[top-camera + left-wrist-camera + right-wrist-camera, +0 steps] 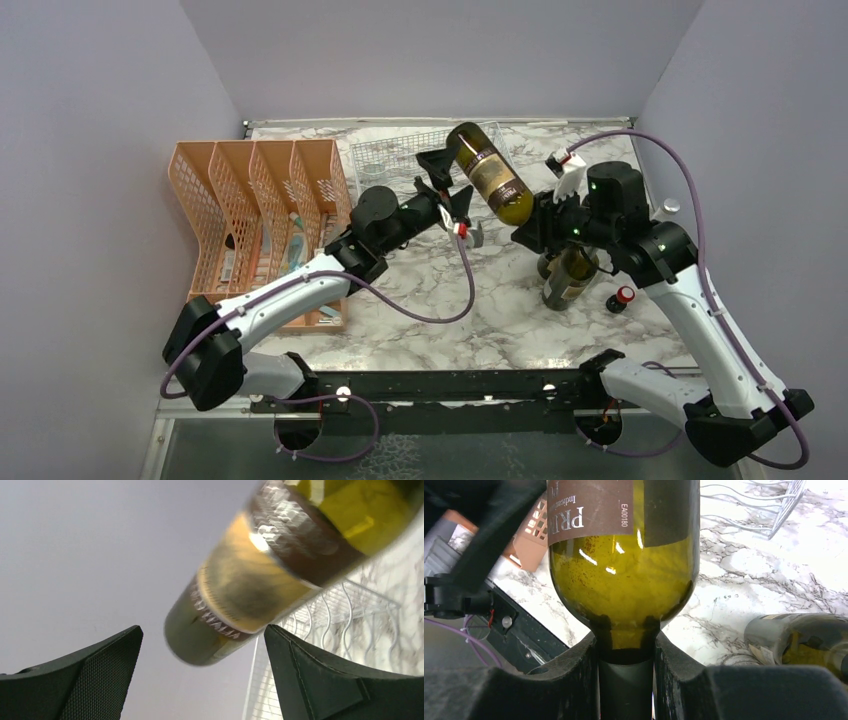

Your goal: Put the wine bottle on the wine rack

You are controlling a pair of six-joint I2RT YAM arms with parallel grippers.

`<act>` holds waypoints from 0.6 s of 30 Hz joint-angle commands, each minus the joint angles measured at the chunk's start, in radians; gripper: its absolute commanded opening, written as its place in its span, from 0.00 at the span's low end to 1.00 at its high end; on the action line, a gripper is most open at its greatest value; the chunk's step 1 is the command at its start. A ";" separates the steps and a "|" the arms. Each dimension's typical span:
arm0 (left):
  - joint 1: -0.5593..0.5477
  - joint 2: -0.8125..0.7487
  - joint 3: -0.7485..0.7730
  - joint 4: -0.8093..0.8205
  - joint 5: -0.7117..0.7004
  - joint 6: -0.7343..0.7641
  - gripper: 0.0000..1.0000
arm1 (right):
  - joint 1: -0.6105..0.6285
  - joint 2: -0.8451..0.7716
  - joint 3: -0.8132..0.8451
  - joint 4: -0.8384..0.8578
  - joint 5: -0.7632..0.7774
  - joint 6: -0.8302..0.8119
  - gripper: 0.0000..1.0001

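Observation:
The wine bottle (490, 175) is green glass with a brown label. It hangs tilted above the table, base up and toward the back. My right gripper (532, 228) is shut on its neck, and the right wrist view shows the neck of the wine bottle (621, 590) clamped in my right gripper (626, 645). My left gripper (448, 188) stands open just left of the bottle's body. In the left wrist view the wine bottle (240, 600) lies beyond my left gripper (202, 630), untouched. The white wire wine rack (400, 155) sits at the back, behind the bottle's base.
An orange mesh file organiser (260, 210) holding small items stands at the left. A second dark bottle (570, 278) stands on the marble under my right wrist, with a small red-capped thing (623, 297) beside it. The wine rack (350, 615) (754, 505) shows in both wrist views.

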 commanded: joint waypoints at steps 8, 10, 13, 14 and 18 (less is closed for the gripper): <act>0.002 -0.171 0.039 -0.007 -0.451 -1.003 0.99 | -0.001 -0.025 -0.089 0.205 -0.169 -0.057 0.01; 0.003 -0.187 0.048 -0.054 -0.453 -1.093 0.99 | -0.001 -0.025 -0.116 0.213 -0.223 -0.071 0.01; 0.003 -0.202 0.082 -0.138 -0.456 -1.187 0.99 | 0.002 -0.015 -0.150 0.222 -0.309 -0.084 0.01; 0.003 -0.204 0.098 -0.175 -0.457 -1.209 0.99 | 0.008 -0.013 -0.164 0.229 -0.326 -0.082 0.01; 0.003 -0.205 0.166 -0.299 -0.471 -1.250 0.99 | 0.072 0.002 -0.205 0.254 -0.313 -0.083 0.01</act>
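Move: My left hand is open and empty, with the wine bottle about 8 cm to its right, level with it ahead and in height. The wire wine rack is some 15 cm ahead of that hand, 3 cm left and 32 cm below. My right hand already grips the bottle's neck, and the rack lies roughly 22 cm ahead, 16 cm left and 25 cm below it. A standing green bottle is about 10 cm right, 5 cm back and 14 cm below. I draw my open left hand about 6 cm left and 5 cm up, off the bottle's side, rolling it some 60 degrees counter-clockwise as seen from behind the hand while its fingers swing to point more forward. My right hand keeps its pinch on the neck and lowers the bottle about 5 cm, easing back and left and turning slightly counter-clockwise. ##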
